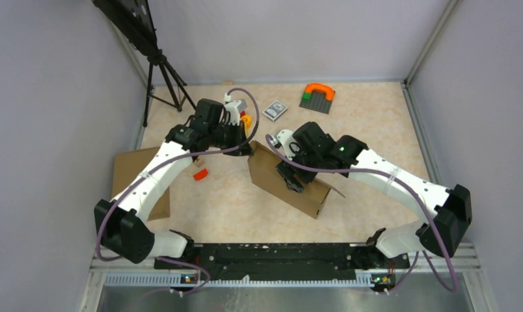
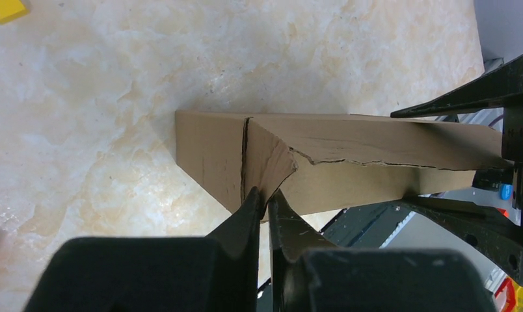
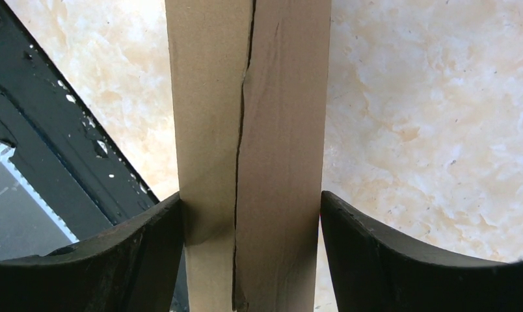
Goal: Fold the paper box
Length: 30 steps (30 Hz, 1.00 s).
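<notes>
The brown paper box [image 1: 291, 182] lies on its side mid-table, long and narrow, with a loose flap at its near right end. My left gripper [image 1: 249, 146] is at the box's far left end, shut on a small curled end flap [image 2: 275, 166]; in the left wrist view the gripper [image 2: 265, 195] pinches the flap's lower edge. My right gripper [image 1: 295, 177] straddles the box's middle from above. In the right wrist view the gripper [image 3: 249, 208] has a finger on each side wall of the box [image 3: 278, 97], whose top seam runs between them.
A flat cardboard sheet [image 1: 132, 175] lies at the left. A small red block [image 1: 200, 173] sits beside it. A card deck [image 1: 275, 110] and a grey baseplate with an orange arch [image 1: 319, 96] are at the back. A tripod [image 1: 161, 71] stands back left.
</notes>
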### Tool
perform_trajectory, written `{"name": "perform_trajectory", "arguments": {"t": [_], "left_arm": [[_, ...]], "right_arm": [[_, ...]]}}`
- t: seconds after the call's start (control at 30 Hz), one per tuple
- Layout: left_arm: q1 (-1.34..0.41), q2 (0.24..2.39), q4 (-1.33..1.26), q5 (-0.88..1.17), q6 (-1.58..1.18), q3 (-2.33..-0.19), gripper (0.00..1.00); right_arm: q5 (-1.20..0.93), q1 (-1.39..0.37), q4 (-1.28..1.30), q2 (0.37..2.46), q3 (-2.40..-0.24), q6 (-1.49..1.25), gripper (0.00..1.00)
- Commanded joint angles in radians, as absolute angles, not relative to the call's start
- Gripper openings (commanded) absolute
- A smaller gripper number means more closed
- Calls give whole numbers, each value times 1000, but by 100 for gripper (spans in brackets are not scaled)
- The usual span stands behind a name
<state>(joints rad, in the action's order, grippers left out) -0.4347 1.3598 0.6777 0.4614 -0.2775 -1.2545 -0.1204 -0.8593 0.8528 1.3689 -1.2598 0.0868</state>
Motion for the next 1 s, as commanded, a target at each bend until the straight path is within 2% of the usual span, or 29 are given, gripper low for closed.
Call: {"name": "perform_trajectory", "arguments": {"t": [0.0, 0.23, 0.33, 0.43, 0.57, 0.63, 0.7, 0.77, 0.83, 0.97], "left_arm": [[-447, 1331, 643, 435, -315, -1219, 7], [-466, 1303, 645, 388, -305, -1209, 5], [-475, 1288, 643, 372, -304, -1214, 18], [-474, 1276, 634, 375, -303, -1220, 38], [-475, 1255, 621, 365, -304, -1223, 48], [-473, 1244, 614, 354, -295, -1217, 59], [-469, 1231, 629, 320, -299, -1219, 65], [-459, 1211, 639, 324, -284, -1215, 70], [-450, 1180, 639, 333, -269, -1208, 81], [-438, 1110, 631, 334, -222, -1203, 93]], "right_arm": [[-111, -865, 836, 1373, -1286, 94, 72], [-83, -866, 841, 1370, -1279, 107, 72], [-87, -865, 840, 1371, -1285, 109, 74], [-99, -865, 838, 1370, -1290, 110, 77], [-91, -866, 856, 1366, -1304, 124, 85], [-97, -865, 872, 1358, -1318, 130, 90], [-98, -864, 886, 1343, -1333, 129, 95], [-100, -864, 892, 1316, -1337, 127, 96], [-95, -862, 900, 1293, -1338, 125, 97], [-104, -844, 925, 1259, -1342, 121, 98]]}}
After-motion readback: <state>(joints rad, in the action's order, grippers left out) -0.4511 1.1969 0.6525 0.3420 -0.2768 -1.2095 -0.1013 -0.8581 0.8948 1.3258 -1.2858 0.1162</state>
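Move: The paper box stands on its long edge. Its upper left corner flap is right at my left hand's nearly shut fingertips, and its middle is about 7 cm back, 11 cm right and 12 cm below them. About 21 cm below that hand, the red block lies level and some 14 cm left, with the yellow ring 17 cm ahead and 2 cm right. My right hand straddles the box's top, its middle about 2 cm ahead, 4 cm left and 8 cm below. I keep my left fingertips at the corner flap for a moment, then spread them wide and let the flap go, lifting about 3 cm and easing some 2 cm left, away from the box, as the fingers tip up roughly 10 degrees. My right hand stays astride the box at first, opens fully to free both faces, then rises a good 1.5 cm. ##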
